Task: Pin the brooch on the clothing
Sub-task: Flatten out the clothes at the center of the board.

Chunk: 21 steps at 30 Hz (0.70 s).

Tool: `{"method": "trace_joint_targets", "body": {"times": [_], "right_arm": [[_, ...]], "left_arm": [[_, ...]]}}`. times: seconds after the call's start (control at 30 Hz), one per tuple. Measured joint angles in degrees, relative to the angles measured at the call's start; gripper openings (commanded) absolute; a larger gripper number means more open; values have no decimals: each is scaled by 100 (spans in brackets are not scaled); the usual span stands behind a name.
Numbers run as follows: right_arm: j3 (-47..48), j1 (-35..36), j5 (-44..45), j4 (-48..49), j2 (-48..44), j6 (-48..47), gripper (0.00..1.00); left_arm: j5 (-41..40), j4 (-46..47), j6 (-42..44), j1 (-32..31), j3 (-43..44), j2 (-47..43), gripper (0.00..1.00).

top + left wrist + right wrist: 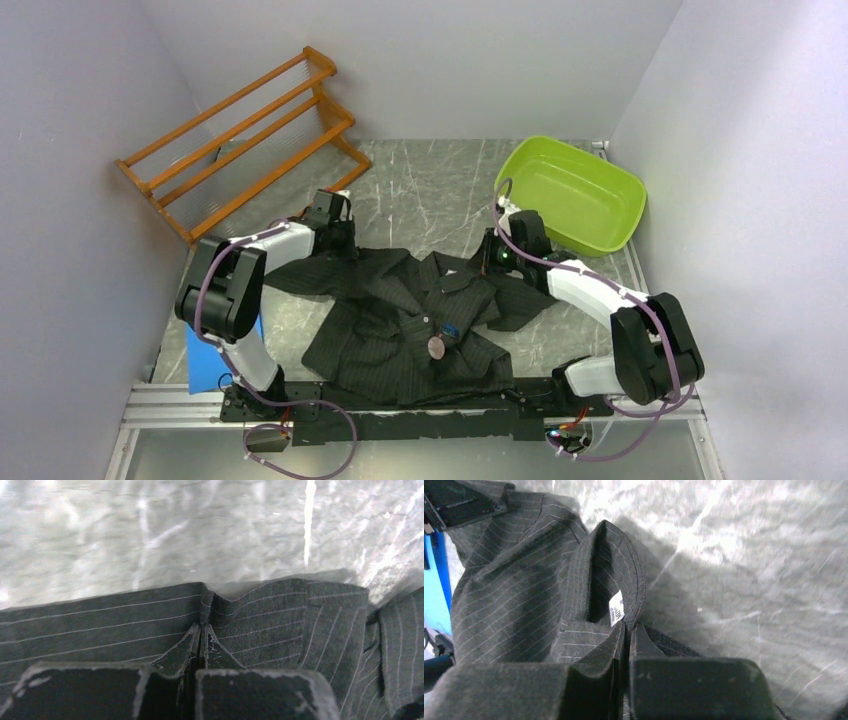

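The clothing, a black pinstriped shirt, lies crumpled on the grey table between the two arms. A small round brownish brooch rests on its front, beside a small blue mark. My left gripper is at the shirt's back edge, on the left. In the left wrist view its fingertips are shut on a pinched fold of the striped cloth. My right gripper is at the collar. Its fingertips are shut on the collar's edge, right below a white label.
A wooden rack leans at the back left. A lime-green tub stands at the back right. A blue sheet lies by the left arm's base. Pale walls close in on the left, back and right.
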Motion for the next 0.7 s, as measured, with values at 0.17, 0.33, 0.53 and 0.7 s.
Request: {"method": "trace_joint_targets", "body": {"times": [0.17,0.33,0.53,0.7], "right_arm": [[660,0,229,-262,162,-310,0],[1272,0,352,-221,422,-551,0],[1989,0,216,260,1228,-667,25],[3220,-2,114,31,2295,-780,61]], "left_arm": [[-4,-120,0,442,-168,-452,3],[-20,-129,-11,850,-223,-1012,3],[39,-131,-17,1025,-267,-1285,3],[24,-192,-50,1012,-343,-1460,3]]}}
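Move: Both hands pinch the clothing's far edge: from the right hand, the collar lies about 8 cm left and 1 back, 3 lower; the brooch 8 left and 13 back, 6 lower; the green tub's middle some 15 ahead and 17 right. From the left hand, at its shoulder, the collar is roughly 18 cm right and 2 back, the brooch 20 right and 14 back, near its height. Right hand pulls the clothing some 14 cm forward, rising, and half-opens; left keeps pinching, drawing left and up. ##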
